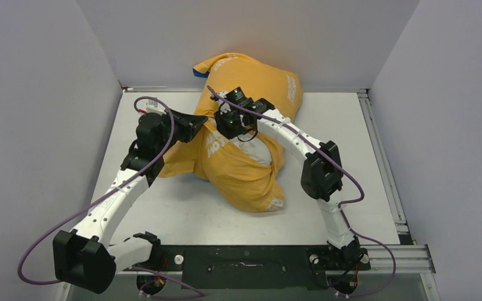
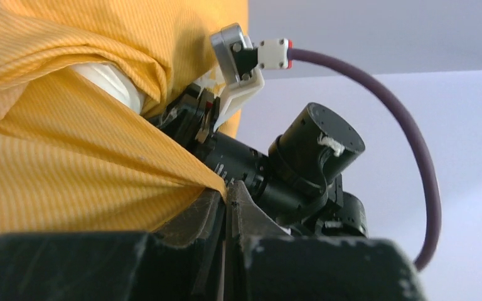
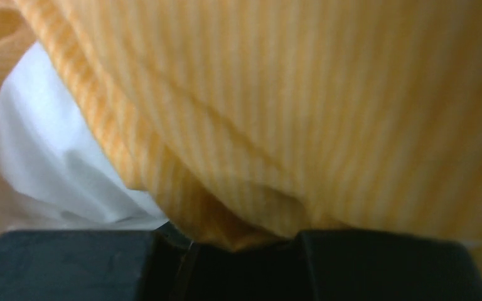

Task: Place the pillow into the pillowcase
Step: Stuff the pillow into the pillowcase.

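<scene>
The orange-yellow pillowcase [image 1: 245, 179] lies bunched in the middle of the table, with a blue corner [image 1: 199, 72] showing at the back. The white pillow [image 1: 261, 151] shows through its opening, partly inside. My left gripper [image 1: 202, 123] is shut on the pillowcase's edge; in the left wrist view the fabric [image 2: 69, 157] runs taut into the closed left gripper [image 2: 231, 191], with the pillow [image 2: 110, 81] behind. My right gripper [image 1: 231, 133] points down at the opening. In the right wrist view a fold of the pillowcase [image 3: 276, 125] is pinched in the right gripper [image 3: 238, 241], beside the pillow [image 3: 50, 163].
White walls close the table [image 1: 182, 213] in on the left, back and right. A metal rail [image 1: 383, 163] runs along the right edge. Purple cables loop off both arms. The right arm's wrist [image 2: 301, 163] sits very near my left gripper.
</scene>
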Robot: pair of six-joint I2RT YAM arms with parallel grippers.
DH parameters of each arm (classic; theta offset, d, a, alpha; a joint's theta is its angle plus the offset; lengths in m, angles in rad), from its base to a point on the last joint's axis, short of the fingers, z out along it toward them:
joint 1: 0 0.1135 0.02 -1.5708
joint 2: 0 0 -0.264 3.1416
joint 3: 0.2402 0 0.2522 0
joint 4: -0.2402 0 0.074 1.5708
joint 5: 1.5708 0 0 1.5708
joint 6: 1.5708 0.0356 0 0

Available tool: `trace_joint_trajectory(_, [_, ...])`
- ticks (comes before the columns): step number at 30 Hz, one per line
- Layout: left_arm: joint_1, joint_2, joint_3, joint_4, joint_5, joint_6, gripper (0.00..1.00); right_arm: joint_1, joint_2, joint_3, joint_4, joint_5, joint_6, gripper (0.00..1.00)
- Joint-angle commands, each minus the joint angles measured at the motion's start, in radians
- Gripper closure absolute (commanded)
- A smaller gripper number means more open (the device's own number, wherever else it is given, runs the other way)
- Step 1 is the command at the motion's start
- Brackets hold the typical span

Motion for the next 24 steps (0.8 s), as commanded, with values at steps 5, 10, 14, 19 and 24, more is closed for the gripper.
trace_joint_trajectory(5, [-0.006, -0.070, 0.265, 0.275, -0.182, 0.005, 1.00, 0.072, 0.007, -0.168, -0.169, -0.198, -0.150, 0.65])
trace_joint_trajectory(10, [-0.006, -0.037, 0.264, 0.089, -0.202, 0.110, 1.00, -0.096, -0.202, -0.299, 0.181, -0.560, 0.106, 0.29])
trace_joint_trajectory(14, [-0.006, 0.004, 0.271, 0.042, -0.214, 0.170, 1.00, -0.109, -0.192, -0.135, -0.044, -0.564, -0.046, 0.15])
trace_joint_trajectory(19, [-0.006, 0.107, 0.359, 0.023, -0.180, 0.230, 1.00, -0.168, -0.285, -0.150, -0.053, -0.428, 0.013, 0.03])
trace_joint_trajectory(24, [-0.006, 0.254, 0.530, -0.216, -0.135, 0.310, 0.98, -0.227, -0.382, -0.232, 0.183, -0.501, 0.161, 0.06])
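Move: The pillow's bare white part, which the right hand is heading for, lies some 9 cm to its right, about 6 cm back and perhaps 3 cm above its tucked-in fingers. The pillowcase rim pinched by the left hand is roughly 6 cm left of the right hand, level front to back and some 11 cm higher; the case's near corner is about 16 cm right, 20 cm back and 6 cm lower. From the left hand the bare part is around 14 cm right, 5 cm back and 9 cm below. The right hand, nearly shut and tucked into the case's opening beside the left hand, backs about 3 cm while its fingers start to spread, then comes up out of the opening by some 11 cm and shifts about 5 cm right while easing forward again, opening wide and swinging its fingertips up some 20 degrees, to end with its fingers straddling the white pillow. The left hand keeps its pinch on the rim, dips slightly to the left, then carries it about 3 cm forward, 2 cm up and a little right, rolling some 15 degrees so that its left side rises. ##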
